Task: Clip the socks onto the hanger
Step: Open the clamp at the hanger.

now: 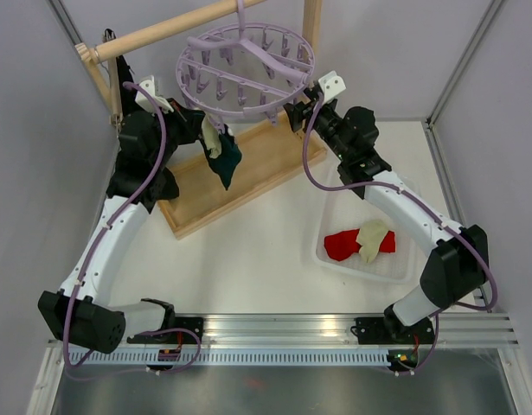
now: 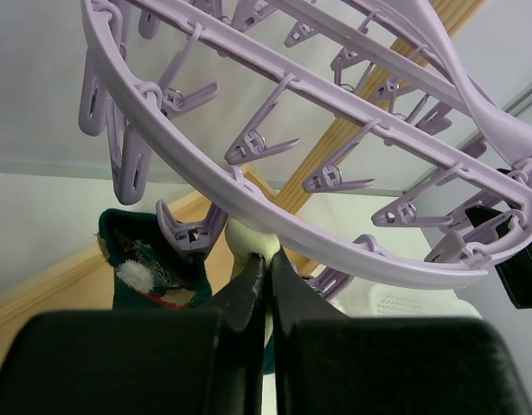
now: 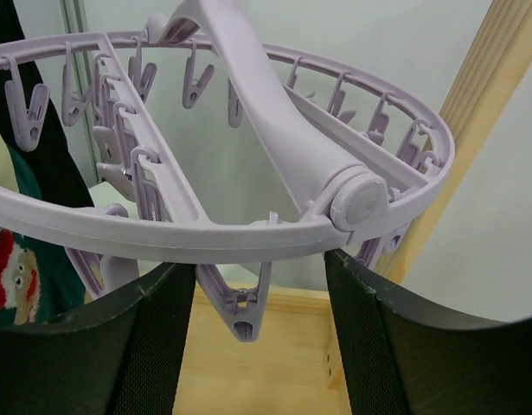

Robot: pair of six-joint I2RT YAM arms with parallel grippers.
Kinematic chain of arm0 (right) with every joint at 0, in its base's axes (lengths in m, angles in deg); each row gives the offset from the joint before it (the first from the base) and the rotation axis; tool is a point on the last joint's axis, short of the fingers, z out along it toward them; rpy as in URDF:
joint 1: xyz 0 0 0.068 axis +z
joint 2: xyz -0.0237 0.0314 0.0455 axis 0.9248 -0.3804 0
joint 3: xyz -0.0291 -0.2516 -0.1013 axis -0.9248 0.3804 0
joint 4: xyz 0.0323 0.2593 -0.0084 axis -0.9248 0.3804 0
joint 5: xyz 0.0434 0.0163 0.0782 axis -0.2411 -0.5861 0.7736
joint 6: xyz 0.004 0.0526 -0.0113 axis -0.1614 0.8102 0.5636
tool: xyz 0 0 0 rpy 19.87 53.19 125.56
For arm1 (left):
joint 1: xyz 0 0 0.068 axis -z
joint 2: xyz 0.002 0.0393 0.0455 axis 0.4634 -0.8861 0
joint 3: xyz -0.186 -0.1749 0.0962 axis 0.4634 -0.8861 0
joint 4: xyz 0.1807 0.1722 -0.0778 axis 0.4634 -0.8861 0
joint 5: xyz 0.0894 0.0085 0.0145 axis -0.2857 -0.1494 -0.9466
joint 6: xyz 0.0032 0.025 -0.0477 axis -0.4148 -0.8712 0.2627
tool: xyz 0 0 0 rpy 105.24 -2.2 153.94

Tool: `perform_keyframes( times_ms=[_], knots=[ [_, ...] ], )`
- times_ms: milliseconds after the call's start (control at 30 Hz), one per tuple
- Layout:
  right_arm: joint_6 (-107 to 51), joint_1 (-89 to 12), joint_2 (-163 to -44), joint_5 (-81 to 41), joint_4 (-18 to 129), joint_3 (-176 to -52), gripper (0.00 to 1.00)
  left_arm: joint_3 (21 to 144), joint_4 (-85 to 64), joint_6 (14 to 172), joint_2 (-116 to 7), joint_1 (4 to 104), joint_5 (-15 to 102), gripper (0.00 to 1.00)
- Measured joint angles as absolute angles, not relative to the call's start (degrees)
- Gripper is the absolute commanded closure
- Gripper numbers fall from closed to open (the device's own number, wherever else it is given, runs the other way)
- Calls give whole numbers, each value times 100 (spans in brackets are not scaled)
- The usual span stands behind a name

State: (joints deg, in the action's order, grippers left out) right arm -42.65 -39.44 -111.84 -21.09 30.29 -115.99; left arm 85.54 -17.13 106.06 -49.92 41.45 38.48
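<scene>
The lavender hanger [image 1: 245,73] hangs from the wooden rack. My left gripper [image 1: 210,137] is shut on a cream sock [image 2: 253,240] and holds its top just under the hanger's outer ring [image 2: 352,246]. Beside it a dark teal sock [image 2: 144,268] with a red-white pattern hangs from a clip [image 2: 189,232]. My right gripper [image 3: 253,294] is open at the hanger's right rim [image 3: 205,229], a dangling clip [image 3: 246,307] hanging between its fingers and touching neither. A red sock [image 1: 342,245] and another cream sock [image 1: 371,238] lie in a tray.
A wooden rack with a top rail [image 1: 162,30], an upright post [image 3: 473,130] and a flat base [image 1: 248,169] carries the hanger. The white tray [image 1: 395,266] sits on the table at the right. A black cloth [image 1: 124,82] hangs at the rack's left.
</scene>
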Motion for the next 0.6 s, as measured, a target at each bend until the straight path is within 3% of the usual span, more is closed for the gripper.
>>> perform_keyframes(
  times_ms=[300, 600],
  knots=[
    [-4283, -3898, -11339, -2159, 3114, -11774, 37, 8554, -1713, 10606, -4981, 4145, 3866, 98],
    [-4348, -3839, -11341, -2310, 3282, -11846, 60, 8554, -1713, 10606, -4981, 4143, 3885, 98]
  ],
)
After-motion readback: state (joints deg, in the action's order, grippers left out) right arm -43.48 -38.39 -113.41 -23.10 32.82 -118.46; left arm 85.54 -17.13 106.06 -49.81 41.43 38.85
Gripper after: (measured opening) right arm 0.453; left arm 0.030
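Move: The free clip on the hanger's rim, on the side near the right hand, hangs between that hand's open fingers, about 1 cm ahead of the hand point, 1 cm to its left and 1 cm below. The next rim clip is some 2 cm back, 5 cm left and 1 cm below; the round arm knob sits about 3 cm ahead, 2 cm right and 3 cm above. From the left hand, already holding the cream sock, the free clip lies roughly 6 cm ahead, 16 cm right and level. The free clip's two handles are taken between the right hand's fingers: the hand eases not quite 1 cm forward and left under the rim to centre on the clip, then stays there while its fingers close from about two thirds open to under half, coming against the handles from both sides, with the wrist all but still. ##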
